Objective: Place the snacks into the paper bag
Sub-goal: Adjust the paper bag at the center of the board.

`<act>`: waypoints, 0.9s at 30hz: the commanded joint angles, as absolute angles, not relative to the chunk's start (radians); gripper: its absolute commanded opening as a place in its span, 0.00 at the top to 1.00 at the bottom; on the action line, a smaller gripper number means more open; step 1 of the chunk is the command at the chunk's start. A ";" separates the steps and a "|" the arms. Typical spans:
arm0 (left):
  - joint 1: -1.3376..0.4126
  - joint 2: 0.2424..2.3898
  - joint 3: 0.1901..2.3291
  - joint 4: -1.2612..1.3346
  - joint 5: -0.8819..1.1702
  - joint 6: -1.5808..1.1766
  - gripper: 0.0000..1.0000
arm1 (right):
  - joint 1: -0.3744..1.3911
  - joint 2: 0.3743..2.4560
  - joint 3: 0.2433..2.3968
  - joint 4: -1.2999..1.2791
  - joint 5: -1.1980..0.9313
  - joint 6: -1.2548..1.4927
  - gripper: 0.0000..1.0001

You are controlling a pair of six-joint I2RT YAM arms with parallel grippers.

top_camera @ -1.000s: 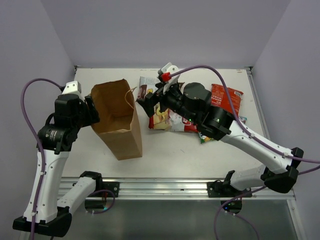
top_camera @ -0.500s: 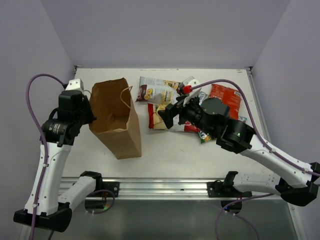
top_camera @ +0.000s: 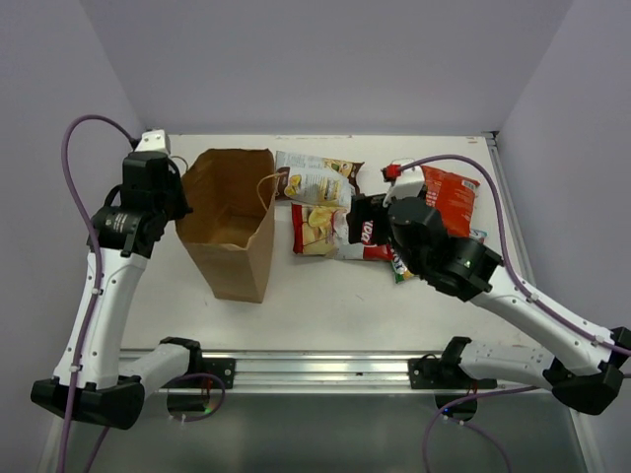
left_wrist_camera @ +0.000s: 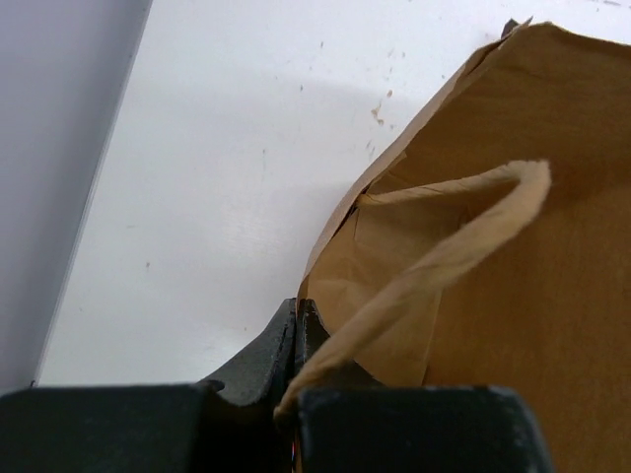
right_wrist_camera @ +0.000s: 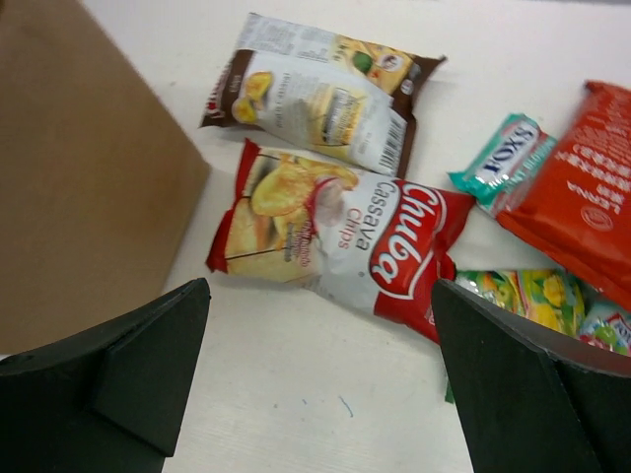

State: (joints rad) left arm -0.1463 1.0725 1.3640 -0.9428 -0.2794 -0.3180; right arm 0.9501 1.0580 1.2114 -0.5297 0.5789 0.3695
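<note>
The brown paper bag (top_camera: pixel 232 222) stands open-mouthed at the left of the table. My left gripper (top_camera: pixel 178 203) is shut on the bag's left rim (left_wrist_camera: pixel 325 246), its jaws pinched together on the paper edge beside a twisted handle (left_wrist_camera: pixel 444 256). To the right of the bag lie the snacks: white-brown chips (top_camera: pixel 314 179), red-white cassava chips (top_camera: pixel 330 235), a red-orange bag (top_camera: pixel 452 195) and a green candy bag (top_camera: pixel 399 266). A small teal packet (right_wrist_camera: pixel 501 163) lies against the red-orange bag. My right gripper (right_wrist_camera: pixel 320 288) hangs wide open above the cassava chips (right_wrist_camera: pixel 345 236), holding nothing.
The white table (top_camera: pixel 325 305) is boxed in by grey walls at the back and both sides. A metal rail (top_camera: pixel 325 370) runs along the near edge. The bag's side (right_wrist_camera: pixel 89 177) stands close to the left of my right gripper.
My left gripper closed on the bag's rim and drew it back, and the bag turned and its mouth spread. My right arm pulled back right, away from the bag, over the snacks.
</note>
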 commanded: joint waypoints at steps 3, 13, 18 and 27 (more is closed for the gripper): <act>-0.150 1.100 1.439 -0.850 -0.304 -0.278 1.00 | 0.801 1.060 1.137 -0.560 0.566 0.572 0.02; -0.152 1.152 1.451 -0.805 -0.360 -0.238 1.00 | 0.695 1.290 1.242 -0.551 0.434 0.571 0.16; -0.149 1.166 1.456 -0.776 -0.466 -0.222 1.00 | 0.687 1.478 1.367 -0.470 0.368 0.488 0.24; -0.147 1.203 1.503 -0.812 -0.526 -0.215 1.00 | 0.689 1.732 1.428 -0.381 0.264 0.423 0.34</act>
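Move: Pinched at the left side of its mouth, the open paper bag has its middle about 7 cm right of the left hand, some 3 cm ahead and 14 below. About 14 cm ahead of the right hand, 5 to its left and 29 below lies the Chuba chips bag. The brown-and-white chips bag is some 31 cm ahead and 12 left, the yellow-green packet 7 ahead and 14 right, the paper bag 6 ahead and 32 left. Keeping its pinch on the rim, the left hand carries the paper bag some 4 cm forward, then also about 3 cm left and up, rolling its left side up roughly 10 degrees. The right hand sinks about 13 cm and reaches as far forward over the Chuba chips, swinging first right, then back left, tipping down some 20 degrees and narrowing its open fingers to two thirds. ##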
